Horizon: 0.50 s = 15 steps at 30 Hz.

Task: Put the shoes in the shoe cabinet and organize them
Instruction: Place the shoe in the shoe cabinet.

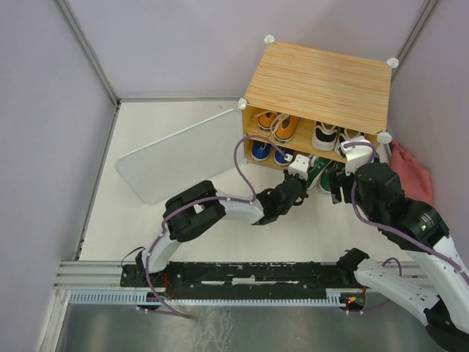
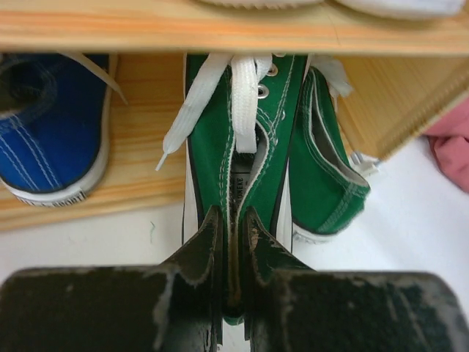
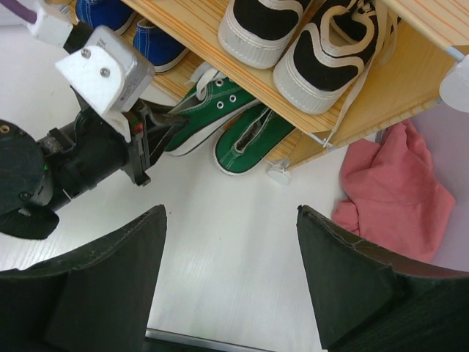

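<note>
The shoe cabinet (image 1: 322, 81) stands at the back right, open toward me. Orange shoes (image 1: 278, 125) and black shoes (image 1: 326, 136) sit on its upper shelf; blue shoes (image 1: 265, 152) are below at the left. My left gripper (image 2: 233, 220) is shut on the heel rim of a green sneaker (image 2: 220, 139), whose toe points into the lower compartment. The second green sneaker (image 2: 322, 169) lies right beside it, heel sticking out past the cabinet floor. My right gripper (image 3: 231, 213) hangs open over bare white table in front of the cabinet, holding nothing.
The pale door panel (image 1: 179, 158) lies open to the left of the cabinet. A pink cloth (image 3: 392, 183) is bunched on the table against the cabinet's right side. Grey walls close in the left, back and right.
</note>
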Each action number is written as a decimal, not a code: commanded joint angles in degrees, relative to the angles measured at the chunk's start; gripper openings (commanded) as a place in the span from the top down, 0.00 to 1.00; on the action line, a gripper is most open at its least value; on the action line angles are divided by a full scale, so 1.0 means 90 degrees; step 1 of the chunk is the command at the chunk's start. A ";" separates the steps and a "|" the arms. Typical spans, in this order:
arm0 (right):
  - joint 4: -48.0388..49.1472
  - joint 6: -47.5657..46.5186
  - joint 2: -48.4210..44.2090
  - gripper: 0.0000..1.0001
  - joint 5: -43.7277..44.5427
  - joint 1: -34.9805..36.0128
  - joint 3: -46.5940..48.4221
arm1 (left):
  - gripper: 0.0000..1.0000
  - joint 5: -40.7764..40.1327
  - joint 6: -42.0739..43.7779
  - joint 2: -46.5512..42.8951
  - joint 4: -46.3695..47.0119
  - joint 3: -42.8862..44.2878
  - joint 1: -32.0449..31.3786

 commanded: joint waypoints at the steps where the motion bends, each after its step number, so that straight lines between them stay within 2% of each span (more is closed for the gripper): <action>1: 0.0034 -0.0028 -0.0066 0.20 0.0047 0.0017 0.0027 | 0.97 -0.0624 0.0413 -0.0027 0.1080 0.0446 0.0309; 8: 0.0096 -0.0038 -0.0085 0.20 0.0066 0.0019 -0.0109 | 0.97 -0.0680 0.0412 0.0009 0.1369 0.0223 0.0542; 15: 0.0096 -0.0030 -0.0040 0.20 0.0029 0.0014 -0.0077 | 0.97 -0.0489 0.0457 0.0539 0.1265 0.0875 0.0671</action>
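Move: The left hand already pinches the green shoe by its heel, toe just under the cabinet's upper board. Its slot on the lower shelf, right of the blue shoes, lies about 12 cm ahead, 2 cm left and 2 cm lower. The nearer blue shoe sits roughly 13 cm ahead and 9 cm left, the other green shoe about 5 cm ahead and 11 cm right. From the right hand the slot is some 16 cm ahead, 10 cm left and 20 cm down. Forward and partly left, the left hand slides the green shoe deeper under the upper board, going about 6 cm in and 3 cm sideways towards the blue shoe, nearly level. On the way the wrist swings some 10 degrees counter-clockwise, lining the shoe up with the slot; the fingers keep their pinch on the heel. ##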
